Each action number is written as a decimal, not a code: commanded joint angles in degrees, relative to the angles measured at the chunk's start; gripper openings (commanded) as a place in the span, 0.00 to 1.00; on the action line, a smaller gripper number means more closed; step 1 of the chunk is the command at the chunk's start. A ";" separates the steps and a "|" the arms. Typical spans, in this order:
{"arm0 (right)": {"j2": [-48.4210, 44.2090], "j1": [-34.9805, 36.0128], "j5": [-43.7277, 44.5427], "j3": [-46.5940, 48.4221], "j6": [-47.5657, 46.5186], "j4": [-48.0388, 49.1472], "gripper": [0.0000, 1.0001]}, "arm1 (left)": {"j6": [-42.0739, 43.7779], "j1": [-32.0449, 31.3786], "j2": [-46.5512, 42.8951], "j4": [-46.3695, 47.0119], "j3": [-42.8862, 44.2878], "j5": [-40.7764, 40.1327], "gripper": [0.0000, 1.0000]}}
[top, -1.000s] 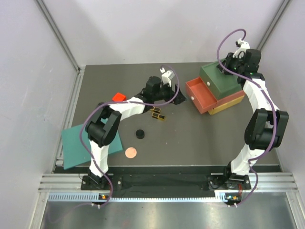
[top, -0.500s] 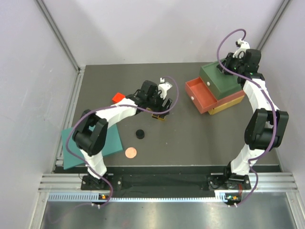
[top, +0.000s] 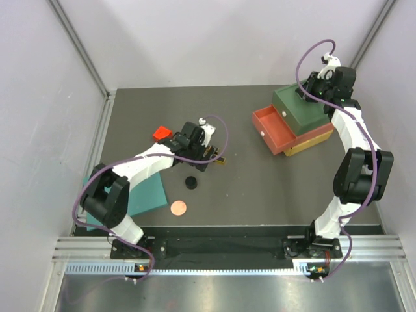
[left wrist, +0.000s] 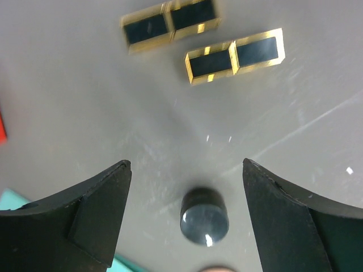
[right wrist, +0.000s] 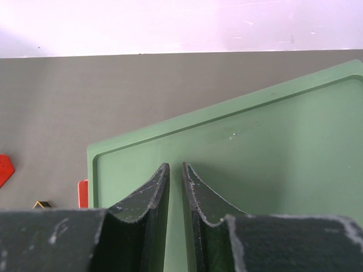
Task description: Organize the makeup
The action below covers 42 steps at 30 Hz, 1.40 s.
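Note:
My left gripper is open and empty, low over the table; in the left wrist view its jaws stand wide apart. The black round compact stands just ahead of them, between the two fingers. The black-gold palette lies beyond as two pieces, partly under the arm from above. The copper disc lies near the front. My right gripper is shut and empty over the green box top. The tube, bottles and cream stick are out of view.
The stacked drawer box stands at the back right with its red drawer pulled open. A teal sheet lies at the front left under my left arm. A small red object lies behind my left gripper.
My left arm has swung left and toward the front, from near the red drawer past the palette to the black compact. The right arm has not moved.

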 commanded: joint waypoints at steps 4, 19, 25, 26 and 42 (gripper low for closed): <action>7.34 0.70 1.87 -6.30 -1.10 -21.26 0.17 | -5.89 0.14 -0.42 -8.49 -1.21 -5.07 0.82; 8.13 0.79 1.17 -5.78 -0.84 -21.52 0.17 | -10.20 0.05 -0.51 -8.75 -6.58 1.08 0.78; 8.13 0.88 1.17 -6.04 -0.84 -21.26 0.17 | -9.32 0.05 0.45 -9.63 -6.66 3.53 0.73; 8.13 0.88 1.17 -6.04 -0.84 -21.17 0.16 | -9.58 0.05 0.54 -9.72 -6.75 3.89 0.72; 8.65 0.88 0.82 -5.86 -0.75 -20.91 0.16 | -9.06 0.05 3.79 -11.29 -2.72 6.18 0.00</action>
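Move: Back from the left hand by about 8 cm, some 2 cm to its left and 7 cm below, stands the small black jar. One gold-edged palette lies about 4 cm ahead and 3 cm to the hand's right, the other level with it and 6 cm to the right; the peach disc lies some 15 cm back and 6 cm to the left, all roughly 8 cm below. From the right hand the jar is about 27 cm back, 37 cm left and 21 cm below. Drawing back about 8 cm and sinking some 6 cm, the left hand comes away from the gold-edged palettes down onto the black jar, swinging left a little at first and easing right again. The wrist tips some 20 degrees so the fingers point more steeply down; late on, the open fingers close and pinch the jar by its sides. ##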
